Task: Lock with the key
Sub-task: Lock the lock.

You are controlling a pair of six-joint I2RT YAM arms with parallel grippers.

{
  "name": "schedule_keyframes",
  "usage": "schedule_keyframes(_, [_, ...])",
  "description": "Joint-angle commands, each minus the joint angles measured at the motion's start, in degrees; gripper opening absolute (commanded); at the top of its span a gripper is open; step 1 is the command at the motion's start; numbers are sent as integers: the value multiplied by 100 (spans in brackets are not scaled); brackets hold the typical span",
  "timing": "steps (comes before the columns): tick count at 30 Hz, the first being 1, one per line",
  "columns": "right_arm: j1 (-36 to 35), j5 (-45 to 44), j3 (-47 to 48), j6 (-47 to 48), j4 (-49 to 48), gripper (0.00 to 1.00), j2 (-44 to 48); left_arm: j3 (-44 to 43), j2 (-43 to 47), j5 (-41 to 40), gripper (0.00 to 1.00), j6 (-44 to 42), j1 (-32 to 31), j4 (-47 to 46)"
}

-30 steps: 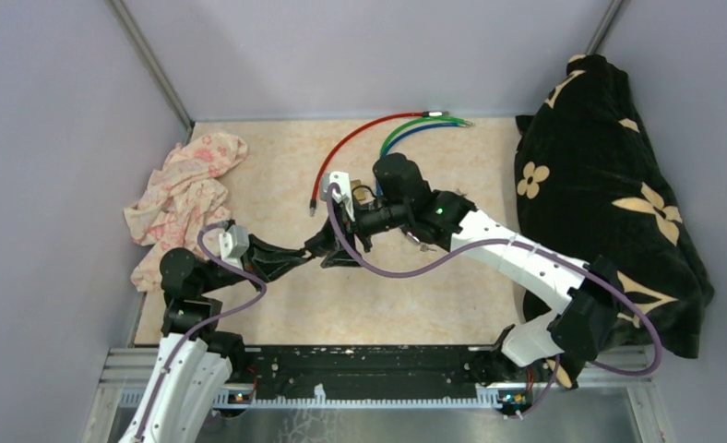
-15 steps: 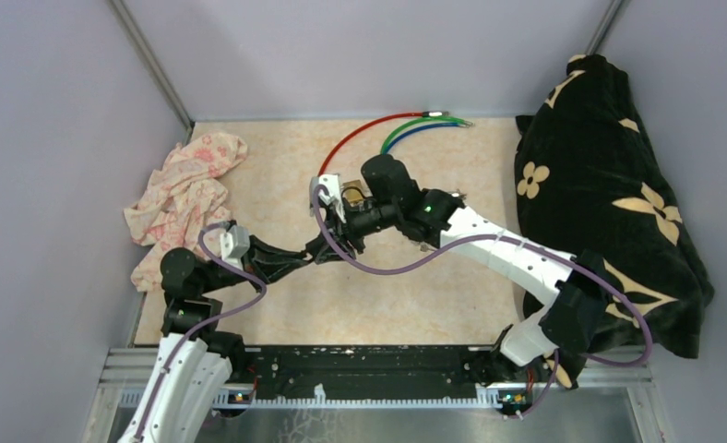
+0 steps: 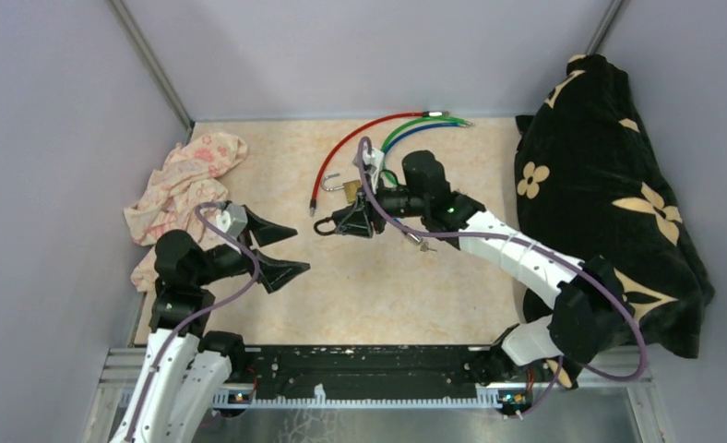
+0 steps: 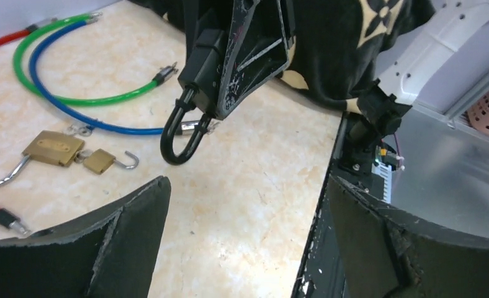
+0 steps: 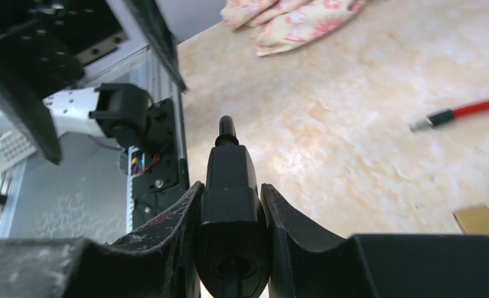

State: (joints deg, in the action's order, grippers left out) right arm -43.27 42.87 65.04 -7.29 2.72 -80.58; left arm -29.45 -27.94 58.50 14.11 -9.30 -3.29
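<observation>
My right gripper (image 3: pixel 349 221) is shut on a black padlock (image 5: pixel 229 167) and holds it above the table's middle. Its black shackle (image 4: pixel 181 139) points toward the left arm. In the right wrist view the padlock's keyhole end faces the camera with a dark stub in it; I cannot tell what the stub is. A small silver key (image 3: pixel 422 245) lies on the table under the right arm. My left gripper (image 3: pixel 301 249) stands wide open, apart from the padlock, with nothing between its fingers (image 4: pixel 136 217).
Two brass padlocks (image 4: pixel 53 147) with open shackles lie beyond the black one. Red, green and blue cables (image 3: pixel 406 125) curve along the back. A floral cloth (image 3: pixel 184 194) lies at the left edge and a black flowered blanket (image 3: pixel 609 185) at the right.
My left gripper let go at the padlock and opened wide. The right gripper closed on the padlock and moved it a little to the far right.
</observation>
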Motion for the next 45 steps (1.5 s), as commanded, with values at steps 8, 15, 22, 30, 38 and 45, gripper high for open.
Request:
schedule_keyframes(8, [655, -524, -638, -2148, -1746, 0, 1018, -2502, -1247, -816, 99, -2879, -46, 4197])
schedule_keyframes(15, [789, -253, -756, -2532, -2101, 0, 1289, -3740, -2493, -1218, 99, -3152, -46, 5947])
schedule_keyframes(22, [951, 524, -911, -3114, -3056, 0, 1408, -3617, -2665, -3070, 99, -1836, -46, 5168])
schedule_keyframes(30, [960, 666, -955, -2999, -3210, 0, 1597, -2854, -1450, -2121, 97, -2874, -46, 4144])
schedule_keyframes(38, [969, 1083, -740, -2884, -3360, 0, 1549, -2043, -1883, 1172, 96, 148, -46, 179])
schedule_keyframes(45, [960, 1232, -1241, -3117, -4574, 0, 1754, -1156, -2087, 1250, 70, 2588, -236, -4226])
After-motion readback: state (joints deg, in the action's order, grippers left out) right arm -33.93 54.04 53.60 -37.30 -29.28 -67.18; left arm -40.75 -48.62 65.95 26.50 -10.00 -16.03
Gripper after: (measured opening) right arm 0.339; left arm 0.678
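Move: The right hand already grips the black lock, whose middle lies about 3 cm to the left of its finger pads. About 25 cm below this hand, the brass padlock lies some 19 cm ahead and 1 cm to the right, the small brass padlock 14 cm ahead and 2 cm right, and the red cable's end 14 cm ahead and 9 cm left. From the empty, open left hand the black lock is about 7 cm right, 5 cm ahead, roughly level. The right hand keeps its grip on the black lock, carrying it first right and slightly forward, then mostly up about 10 cm while easing back, its fingers tipping up some 20 degrees. The empty left hand rises forward-left, dips with fingertips tilting down, then swings back right and up, ending slightly forward of its start and partly closing on nothing. ##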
